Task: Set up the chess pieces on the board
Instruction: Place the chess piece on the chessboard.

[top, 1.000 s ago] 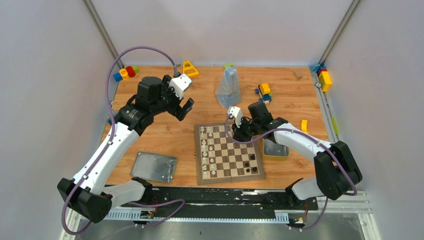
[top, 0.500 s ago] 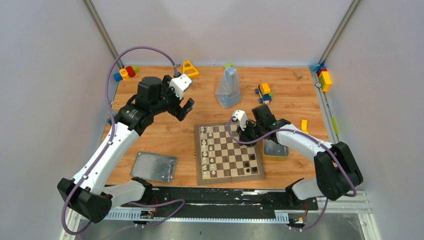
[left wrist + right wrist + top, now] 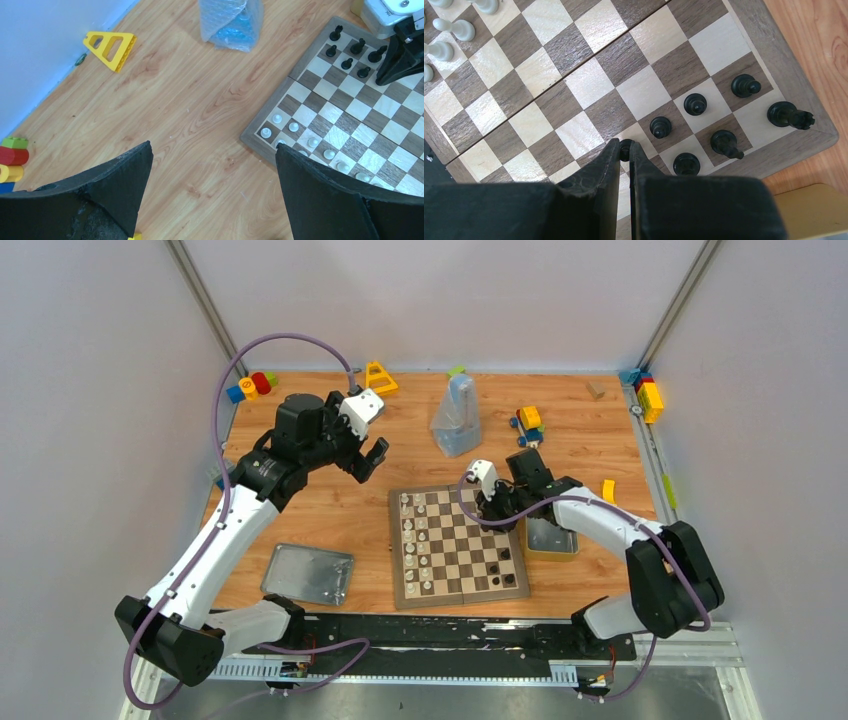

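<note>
The board (image 3: 462, 545) lies at mid-table. Cream chess pieces (image 3: 412, 530) stand in its two left columns, and a few black ones (image 3: 505, 555) stand near its right edge. My right gripper (image 3: 492, 508) hangs low over the board's far right part. It is shut on a small black chess piece (image 3: 625, 146), over a square beside several standing black pieces (image 3: 695, 104). My left gripper (image 3: 212, 150) is wide open with nothing between its fingers. It hovers above bare wood to the left of the board's far corner (image 3: 260, 135).
A silver tin lid (image 3: 309, 573) lies left of the board. The tin (image 3: 550, 538) sits against the board's right edge. A bubble-wrap bag (image 3: 456, 418) stands behind the board. Toy blocks (image 3: 250, 386) and a yellow triangle (image 3: 380, 377) lie along the back, and more blocks (image 3: 528, 423) lie at right.
My right gripper has shifted a little to the right and nearer with the black piece in it. The left arm has not moved.
</note>
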You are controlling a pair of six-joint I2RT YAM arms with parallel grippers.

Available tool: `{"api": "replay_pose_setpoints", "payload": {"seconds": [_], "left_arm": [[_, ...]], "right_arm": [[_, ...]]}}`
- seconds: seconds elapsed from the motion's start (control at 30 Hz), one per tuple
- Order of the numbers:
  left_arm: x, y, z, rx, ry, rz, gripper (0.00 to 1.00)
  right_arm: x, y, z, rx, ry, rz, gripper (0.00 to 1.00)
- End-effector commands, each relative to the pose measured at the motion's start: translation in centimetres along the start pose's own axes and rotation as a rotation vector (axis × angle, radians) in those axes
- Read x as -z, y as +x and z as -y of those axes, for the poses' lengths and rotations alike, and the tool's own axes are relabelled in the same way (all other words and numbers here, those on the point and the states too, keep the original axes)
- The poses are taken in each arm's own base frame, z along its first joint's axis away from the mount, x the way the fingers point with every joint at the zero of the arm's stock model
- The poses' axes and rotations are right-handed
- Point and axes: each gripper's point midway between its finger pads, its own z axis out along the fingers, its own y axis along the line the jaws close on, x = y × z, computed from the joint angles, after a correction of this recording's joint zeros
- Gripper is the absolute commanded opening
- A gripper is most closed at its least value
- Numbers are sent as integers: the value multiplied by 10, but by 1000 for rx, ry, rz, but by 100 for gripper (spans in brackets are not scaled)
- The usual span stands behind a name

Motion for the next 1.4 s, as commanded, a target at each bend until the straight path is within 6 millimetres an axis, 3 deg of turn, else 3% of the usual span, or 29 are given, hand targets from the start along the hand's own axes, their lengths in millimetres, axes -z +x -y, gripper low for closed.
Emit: {"api": "replay_pose_setpoints", "payload": {"seconds": [0.0, 0.33, 0.8, 0.93, 1.1, 1.37], "left_arm": [[7, -11, -2, -19, -10, 49, 100], [6, -10, -2, -19, -6, 47, 100], [6, -10, -1, -21, -3, 47, 100], [7, -10, -1, -21, -4, 46, 100], [7, -11, -2, -22, -4, 47, 100], [8, -14, -1, -21, 1, 55, 100]], "right_arm": [[-2, 5, 2, 3, -2, -11, 0], [-4, 7, 3, -2, -3, -20, 4], [-1, 6, 2, -4, 2, -16, 27], [1, 3, 1, -2, 4, -9, 29], [11, -7, 3, 8, 31, 16, 29], [45, -25, 6, 9, 101, 80, 31]]}}
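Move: The right hand holds a black pawn just over its light square, which lies directly below the fingers, about 3 cm down. The next black pawn is some 3 cm straight ahead. The nearest back-row piece stands 3 cm ahead and 3 cm right of the hand, and another is about 6 cm back and 3 cm right. From the left hand, that square lies roughly 24 cm right, 7 cm back and 25 cm below. Down by barely half a centimetre, the right hand lowers the held pawn onto its square and stays there while the fingers part to about a third of their range and let go. It then lifts off straight up, nearly 3 cm above its lowest point, easing a little to the right at the end, wrist almost unchanged. ##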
